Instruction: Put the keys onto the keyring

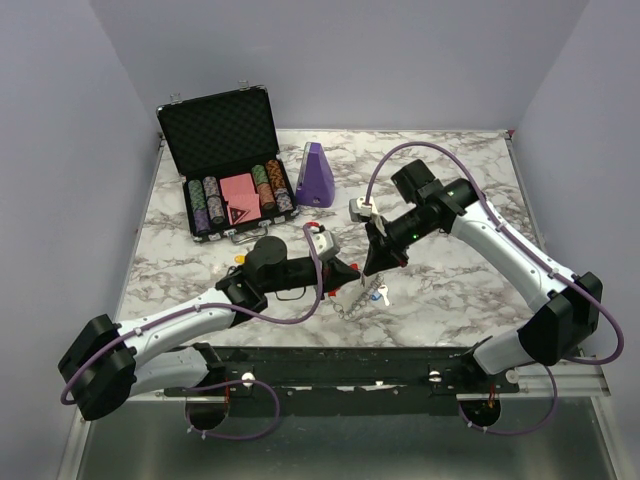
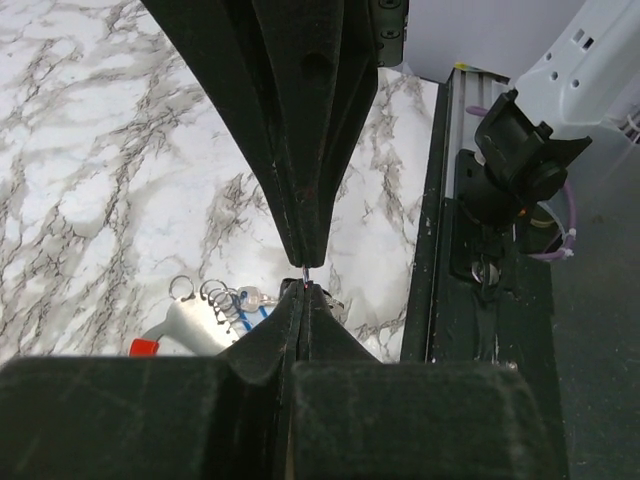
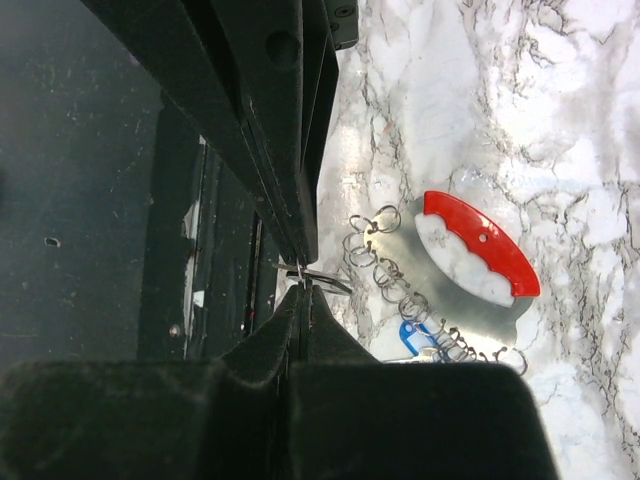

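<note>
The keyring lies on the marble: a red plastic arc on a silvery plate, with a chain of small wire rings. A key with a blue tag hangs on that chain. My right gripper is shut on one thin wire ring just left of the chain. My left gripper is shut too, with a tiny thin sliver between its tips, too small to name. The keyring and blue-tagged key lie just left of it. From above, both grippers meet over the keyring. A yellow tag peeks out behind the left arm.
An open black case with poker chips and cards stands at the back left. A purple wedge-shaped block is beside it. The table's black front rail runs close in front of the keyring. Grey walls enclose the marble table.
</note>
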### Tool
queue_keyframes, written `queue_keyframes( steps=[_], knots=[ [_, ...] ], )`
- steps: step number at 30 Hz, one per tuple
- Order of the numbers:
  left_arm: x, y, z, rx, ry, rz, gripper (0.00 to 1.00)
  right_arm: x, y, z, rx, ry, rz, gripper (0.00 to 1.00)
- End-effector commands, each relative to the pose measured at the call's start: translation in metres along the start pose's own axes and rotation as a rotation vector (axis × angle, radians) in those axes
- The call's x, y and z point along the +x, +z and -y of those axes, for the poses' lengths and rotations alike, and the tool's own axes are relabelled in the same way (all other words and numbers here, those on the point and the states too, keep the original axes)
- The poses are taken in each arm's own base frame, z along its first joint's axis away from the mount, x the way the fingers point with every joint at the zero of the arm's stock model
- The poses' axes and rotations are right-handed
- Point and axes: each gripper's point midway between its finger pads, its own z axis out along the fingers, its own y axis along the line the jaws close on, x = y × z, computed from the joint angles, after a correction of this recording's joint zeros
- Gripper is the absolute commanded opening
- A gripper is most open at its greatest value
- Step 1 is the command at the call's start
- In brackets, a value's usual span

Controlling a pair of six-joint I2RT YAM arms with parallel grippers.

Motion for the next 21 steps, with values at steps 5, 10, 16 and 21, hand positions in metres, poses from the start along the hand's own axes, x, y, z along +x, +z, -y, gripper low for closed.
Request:
queue_keyframes(
  steps=[5,10,16,21],
  knots=[
    [-0.027,-0.009,0.003,-0.035,-0.1,0.175,0.0,-0.013,0.001,-0.009,-0.036,-0.004,0.057,0.18],
    [-0.041,-0.023,0.004,-0.057,-0.171,0.332,0.0,-0.028,-0.007,-0.015,-0.059,0.003,0.129,0.45],
    [-0.057,-0.045,0.006,-0.062,-0.234,0.558,0.0,-0.047,-0.025,-0.02,-0.095,-0.005,0.29,0.46],
    [-0.074,-0.048,0.008,-0.053,-0.227,0.668,0.0,-0.047,-0.022,-0.022,-0.097,-0.006,0.36,0.46]
  ],
)
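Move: Between the nearly touching fingertips, the small metal ring with the black key sits about 1 cm right of the left hand and level with it. From the right hand it is about 1 cm left and 1 cm below. The red-handled plate lies on the table roughly 4 cm ahead of the right hand, 1 cm left and 12 cm below. The blue key tag lies about 3 cm ahead of that hand, 4 cm to its right, equally low. Letting go of the ring and black key, the right fingers open to about half and the hand lifts clear by about 4 cm, its fingertips tilting up a little. The shut left fingers keep their pinch and draw the pair away from it, some 3 cm left and a little less up, while that wrist tips its fingers upward by roughly 25 degrees. ##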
